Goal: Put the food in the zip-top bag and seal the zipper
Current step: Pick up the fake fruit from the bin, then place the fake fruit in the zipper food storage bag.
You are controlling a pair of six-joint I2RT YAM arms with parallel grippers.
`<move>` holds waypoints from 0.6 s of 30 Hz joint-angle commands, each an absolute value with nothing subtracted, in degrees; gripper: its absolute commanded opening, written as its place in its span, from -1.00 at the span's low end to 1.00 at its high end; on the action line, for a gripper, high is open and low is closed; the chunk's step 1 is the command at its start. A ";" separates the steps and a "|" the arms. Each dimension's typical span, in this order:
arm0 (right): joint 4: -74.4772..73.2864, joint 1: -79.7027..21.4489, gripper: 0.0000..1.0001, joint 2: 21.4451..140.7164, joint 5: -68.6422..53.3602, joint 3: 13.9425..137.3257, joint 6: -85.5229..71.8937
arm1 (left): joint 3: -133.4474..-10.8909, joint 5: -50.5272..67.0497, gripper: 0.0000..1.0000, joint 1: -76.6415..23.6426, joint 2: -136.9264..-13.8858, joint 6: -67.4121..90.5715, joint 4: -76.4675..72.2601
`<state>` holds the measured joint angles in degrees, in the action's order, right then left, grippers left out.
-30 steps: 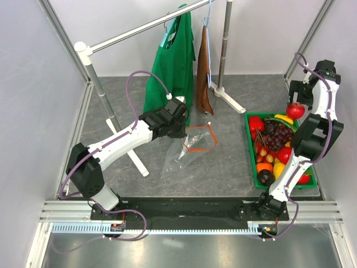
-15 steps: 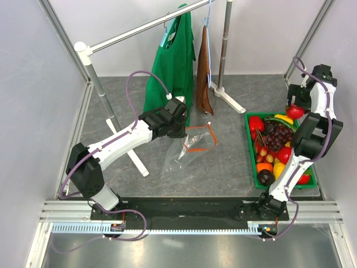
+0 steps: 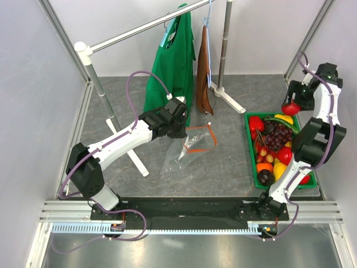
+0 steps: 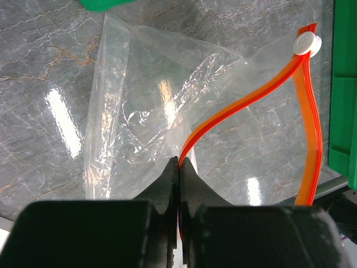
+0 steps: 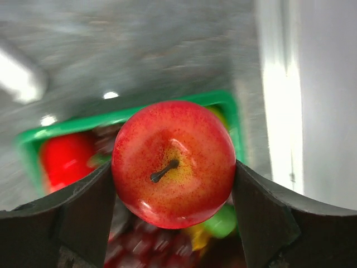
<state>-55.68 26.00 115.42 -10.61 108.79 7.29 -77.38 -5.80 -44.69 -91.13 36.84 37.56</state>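
Observation:
My right gripper [image 3: 292, 104] is shut on a red apple [image 3: 290, 108] and holds it in the air above the far end of the green tray [image 3: 250, 151]. In the right wrist view the apple [image 5: 173, 163] fills the space between the fingers [image 5: 83, 215], stem facing the camera. My left gripper [image 3: 182, 129] is shut on the orange-red zipper [image 4: 234, 111] of the clear zip-top bag [image 3: 187, 148], which hangs from the gripper with its mouth held open. The zipper's whitish tab [image 4: 305, 42] sits at the far end. The tray holds more food, among it purple grapes [image 3: 275, 133] and a dark maroon fruit [image 3: 265, 176].
A green garment and a brown item [image 3: 204, 72] hang from a metal rack [image 3: 139, 28] behind the zip-top bag. The rack's white feet [image 3: 230, 97] lie on the grey table. Frame posts stand at the far corners.
My right gripper has lifted the apple and swung it a little left and back, above the tray's far end. The left arm and the bag have not moved.

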 commanded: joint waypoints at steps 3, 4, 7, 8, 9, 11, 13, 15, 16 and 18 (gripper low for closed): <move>-57.83 23.65 -0.08 99.43 -36.09 104.97 7.56 | -76.73 -4.40 -0.96 -44.12 -90.88 37.44 36.56; -57.14 21.82 -0.10 97.84 -40.73 103.46 7.30 | -76.73 -4.31 -0.96 -44.12 -90.88 37.44 36.56; -53.80 16.55 -0.17 91.16 -48.30 96.79 5.02 | -76.55 -3.87 -0.96 -44.03 -90.97 37.62 36.47; -52.05 14.70 -0.18 87.66 -49.30 95.11 4.66 | -76.55 -3.69 -0.96 -43.86 -90.97 37.53 36.47; -50.90 12.50 -0.20 85.97 -49.83 91.70 4.31 | -76.38 -3.60 -0.96 -43.77 -90.88 37.62 36.56; -46.27 5.91 -0.18 80.81 -50.71 86.35 2.65 | -76.29 -2.73 -0.96 -43.42 -90.88 37.35 36.47; -38.72 0.39 -0.17 77.27 -50.45 82.20 -1.38 | -75.85 -1.94 -0.96 -42.98 -90.79 37.44 36.04; -34.04 -3.94 -0.17 73.14 -48.08 76.13 -3.42 | -75.15 -0.27 -0.96 -42.63 -90.79 37.62 35.60; -32.19 -7.17 -0.17 72.26 -47.38 74.46 -4.56 | -74.97 -0.26 -0.96 -42.54 -90.70 37.88 35.33; -27.79 -10.01 -0.17 70.67 -45.45 69.80 -6.49 | -74.62 2.02 -0.96 -42.28 -90.70 38.06 34.63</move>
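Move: The right hand already grips the apple above the far side of the green bin. From this hand the mouth of the zip-top bag is some 43 cm to the left, 13 cm back and about 3 cm lower; the bin's middle is 14 cm back, 2 cm left and 10 cm below; the rack foot lies about 26 cm left, 10 cm ahead and 12 cm below. From the left hand, which pinches the zipper, the mouth lies level ahead, about 8 cm right and 4 cm below. Keeping its hold on the apple, the right hand climbs about 14 cm off the bin and sweeps fast to its left, some 33 cm in all, drawing back about 12 cm on the way towards the open bag mouth. As it travels the wrist turns counter-clockwise by roughly 45 degrees and its fingers swing up from steeply down to point more leftward, while the left hand stays nearly in place and keeps pinching the bag's zipper edge. ##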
